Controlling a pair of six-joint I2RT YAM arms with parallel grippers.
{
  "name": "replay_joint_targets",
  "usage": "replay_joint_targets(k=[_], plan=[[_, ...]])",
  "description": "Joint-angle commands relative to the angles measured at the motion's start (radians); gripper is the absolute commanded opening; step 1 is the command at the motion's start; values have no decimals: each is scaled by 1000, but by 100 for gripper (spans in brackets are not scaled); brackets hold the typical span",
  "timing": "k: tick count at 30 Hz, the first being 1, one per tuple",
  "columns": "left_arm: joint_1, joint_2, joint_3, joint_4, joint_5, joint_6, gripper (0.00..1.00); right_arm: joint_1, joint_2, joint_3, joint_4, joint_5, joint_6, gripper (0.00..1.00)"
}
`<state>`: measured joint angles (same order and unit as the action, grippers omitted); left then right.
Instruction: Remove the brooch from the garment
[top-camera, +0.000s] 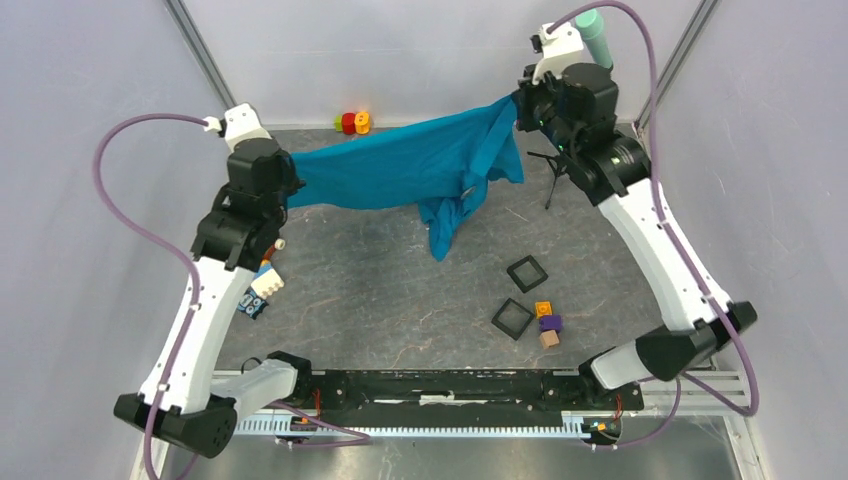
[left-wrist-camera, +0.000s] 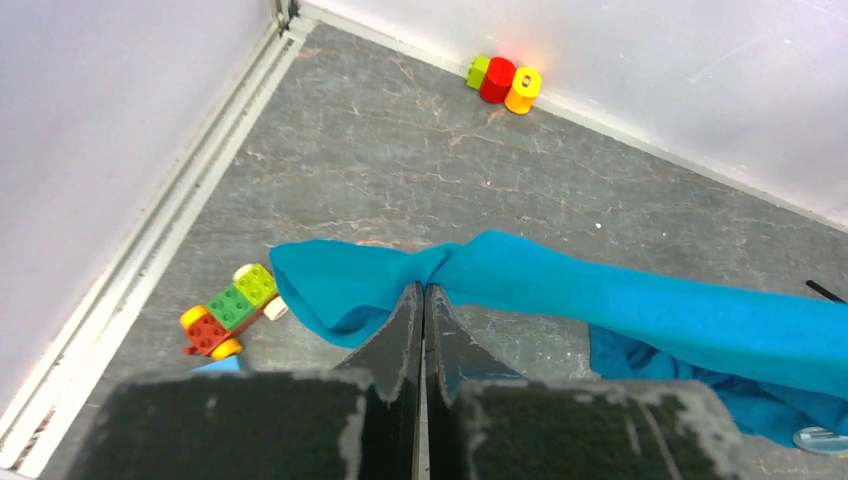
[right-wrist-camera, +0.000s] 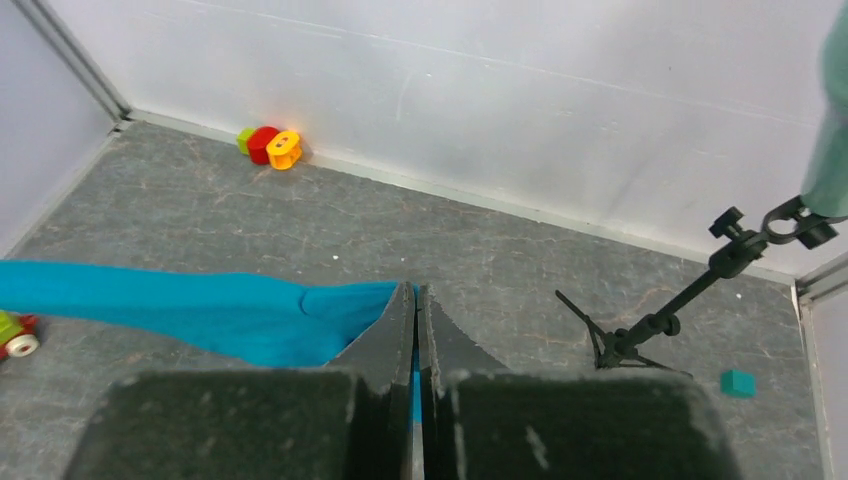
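Note:
The blue garment (top-camera: 400, 165) hangs stretched in the air between my two grippers, with a fold drooping down to the table (top-camera: 440, 235). My left gripper (top-camera: 290, 180) is shut on its left end, seen in the left wrist view (left-wrist-camera: 422, 290) with cloth (left-wrist-camera: 600, 300) bunched at the fingertips. My right gripper (top-camera: 517, 108) is shut on its right end, seen in the right wrist view (right-wrist-camera: 415, 290) with cloth (right-wrist-camera: 200, 310) between the jaws. A small whitish round piece, likely the brooch (left-wrist-camera: 822, 440), shows at the lower edge of the hanging cloth, and as a tiny speck from above (top-camera: 466, 192).
Red, green and yellow toy blocks (top-camera: 353, 122) sit at the back wall. A block car (top-camera: 262, 290) lies by the left arm. Two black square frames (top-camera: 527, 272) (top-camera: 512, 318) and small blocks (top-camera: 547, 324) lie front right. A black tripod (right-wrist-camera: 660, 320) stands at the right.

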<state>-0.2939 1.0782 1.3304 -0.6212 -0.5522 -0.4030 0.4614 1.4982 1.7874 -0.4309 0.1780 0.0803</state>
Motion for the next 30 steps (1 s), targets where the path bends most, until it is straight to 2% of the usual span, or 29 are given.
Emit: replay_joint_targets(k=[1, 6, 9, 13, 16, 18, 21, 26, 30], plan=[[5, -54, 150, -176, -23, 109, 2, -7, -142, -2, -41, -65, -5, 0], [4, -99, 280, -335, -61, 149, 2, 3, -226, -64, -112, -335, -3, 0], [4, -86, 409, -403, -88, 187, 2, 37, -258, -91, -172, -426, 4, 0], [4, 13, 589, -440, -180, 272, 2, 43, -344, -214, -140, -559, 72, 0], [4, 120, 687, -433, -216, 318, 2, 45, -347, -252, -156, -659, 107, 0], [5, 187, 703, -403, -216, 326, 2, 44, -320, -259, -178, -619, 120, 0], [6, 290, 645, -310, -192, 308, 2, 42, -251, -293, -176, -494, 143, 0], [24, 433, 441, -36, -209, 247, 2, 26, -79, -351, -47, -409, 199, 0], [51, 631, 516, 32, -168, 203, 2, -16, 47, -330, 93, -300, 234, 0]])
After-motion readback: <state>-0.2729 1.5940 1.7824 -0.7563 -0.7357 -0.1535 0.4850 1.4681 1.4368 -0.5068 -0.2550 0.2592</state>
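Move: Both hands already hold the garment stretched between them in the air, with the small white brooch in its sagging part: about 30 cm to the left hand's right, 5 cm ahead and 13 cm below. From the right hand the brooch lies some 6 cm left, 5 cm back and 20 cm below. On the table, 32 cm below the left hand, the toy train is about 4 cm ahead and 11 cm left. The farther black frame is roughly 11 cm back, 7 cm right and 41 cm below the right hand. Both grippers keep their pinch on the garment and swing it back, then out. The left hand rises about 15 cm while drawing back and a little left, then sweeps some 18 cm forward and down, rolling and dipping. The right hand pulls back about 15 cm, rising slightly and turning counter-clockwise some 30 degrees, then drops about 20 cm and goes forward, drifting left, fingers tipping down. ##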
